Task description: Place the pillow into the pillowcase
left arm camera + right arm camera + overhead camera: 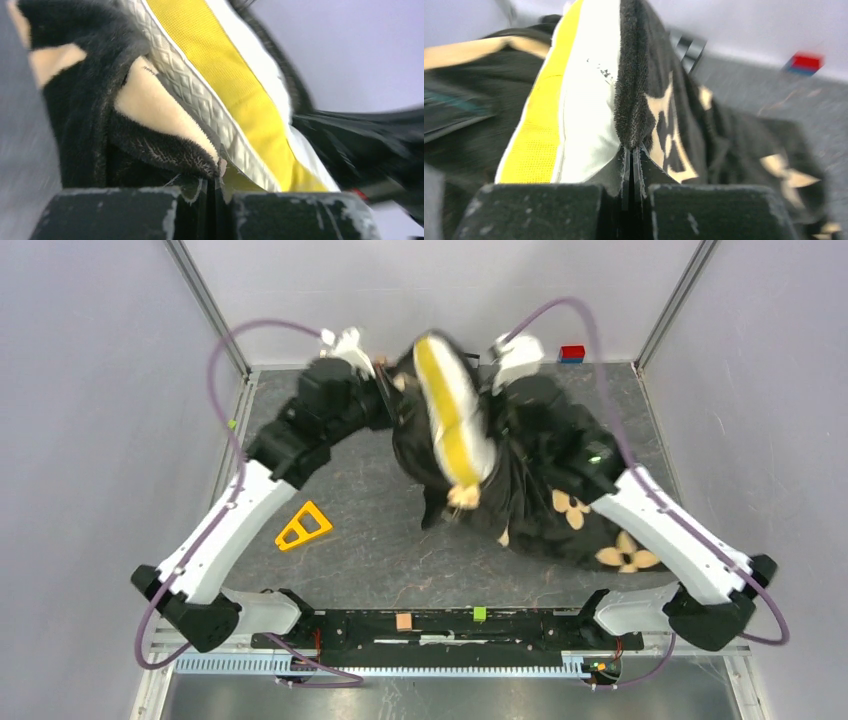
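The cream-white pillow (450, 405) with its yellow band stands partly inside the black plush pillowcase (540, 480) at the table's far middle. My left gripper (219, 172) is shut on the pillowcase's (150, 145) black hem, right beside the pillow's (235, 85) quilted edge. My right gripper (633, 150) is shut on the pillowcase's (639, 75) opposite hem, with the pillow (584, 110) just left of it. In the top view both grippers are hidden in the fabric on either side of the pillow.
An orange triangle (303, 526) lies on the table at the front left. A small red and blue block (572, 353) sits at the far back edge, also visible as a red block (805, 63) in the right wrist view. Grey walls enclose the table.
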`<state>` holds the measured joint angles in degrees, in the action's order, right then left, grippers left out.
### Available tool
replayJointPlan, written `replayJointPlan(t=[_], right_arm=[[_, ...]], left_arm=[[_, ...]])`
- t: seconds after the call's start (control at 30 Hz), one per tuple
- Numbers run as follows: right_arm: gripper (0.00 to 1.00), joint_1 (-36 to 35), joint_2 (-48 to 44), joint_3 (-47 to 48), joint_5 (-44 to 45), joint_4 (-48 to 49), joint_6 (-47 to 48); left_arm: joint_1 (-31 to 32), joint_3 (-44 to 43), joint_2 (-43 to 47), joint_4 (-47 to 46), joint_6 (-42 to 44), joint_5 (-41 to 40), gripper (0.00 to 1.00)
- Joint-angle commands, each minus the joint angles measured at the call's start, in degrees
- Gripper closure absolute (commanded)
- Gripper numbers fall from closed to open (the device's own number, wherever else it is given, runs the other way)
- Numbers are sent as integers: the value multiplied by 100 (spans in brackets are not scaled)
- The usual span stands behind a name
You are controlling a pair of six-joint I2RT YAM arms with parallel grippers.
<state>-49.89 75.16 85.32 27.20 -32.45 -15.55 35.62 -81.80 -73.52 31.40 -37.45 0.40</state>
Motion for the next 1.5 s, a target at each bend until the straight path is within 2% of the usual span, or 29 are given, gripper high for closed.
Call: replayJointPlan(t=[0.0,0.07,0.17,0.23,0.3,0.43,0.53,0.63,0.67,0.73,0.9,1.03,1.1,1.23,1.3,1.47], right_arm=[[100,410,-339,1440,227,257,612],[100,418,-195,2027,245,153,674],[100,427,-239,2348,450,275,755],[100,473,-279,2323,589,453,806],[100,557,-135,2538,594,392,813],[100,586,88,3100,669,284,866],[100,586,-39,2711,57,711,815],[98,587,18,2378,-311,604,593],[96,587,0,2231,-412,582,550],[86,594,-74,1885,-645,593,453],[66,698,-1,1832,-1124,180,196],[57,751,127,1757,-1495,118,50],[56,778,228,1835,-1612,60,-44],[51,796,199,1902,-1727,89,-201],[42,799,99,1892,-1740,186,-276],[40,797,-105,1870,-1909,474,-504]], left_arm=[[210,-2490,-96,-649,397,427,97],[218,-3481,-547,-806,202,622,97],[218,-4872,-1322,-522,-11,579,97],[222,-5393,-1675,-398,-179,677,97],[225,-5562,-1887,-276,-263,696,97],[218,-5562,-2109,-15,-196,649,98],[143,-5477,-2142,95,-148,468,97],[-190,-5470,-2102,473,-261,109,98],[-356,-5434,-2052,612,-336,39,98],[-607,-5176,-1796,705,-340,-163,98],[-1123,-4371,-1174,656,-333,-221,98],[-1304,-3585,-736,414,-356,-100,98],[-1370,-3320,-613,295,-401,-67,98],[-1399,-3272,-621,288,-394,177,98],[-1399,-3251,-637,283,-394,176,98],[-1403,-3124,-619,167,-434,231,98]])
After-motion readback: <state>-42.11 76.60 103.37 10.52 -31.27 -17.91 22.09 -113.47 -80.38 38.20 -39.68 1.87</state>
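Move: The left gripper already pinches the left rim of the pillowcase, with the half-bagged pillow on edge about 9 cm to its right, roughly level with it fore and aft, its middle some 10 cm lower. The checkerboard lies about 7 cm ahead of this hand, 9 cm to its right and some 32 cm below. The right gripper pinches the opposite rim, with the pillow about 6 cm to its left and 10 cm lower; the case's loose end trails some 22 cm back, 25 cm to the right and 30 cm below. Jerk both pinched rims up fast, the left about 30 cm with its fingers tipping up and the right about 20 cm while drifting right, then let both sink partway. As it sinks, carry the left gripper forward and then left, still pinching, drawing its rim outward from the pillow. Bring the right gripper back left and open its fingers, letting go of the rim beside the pillow while the wrist rolls its left side up. ##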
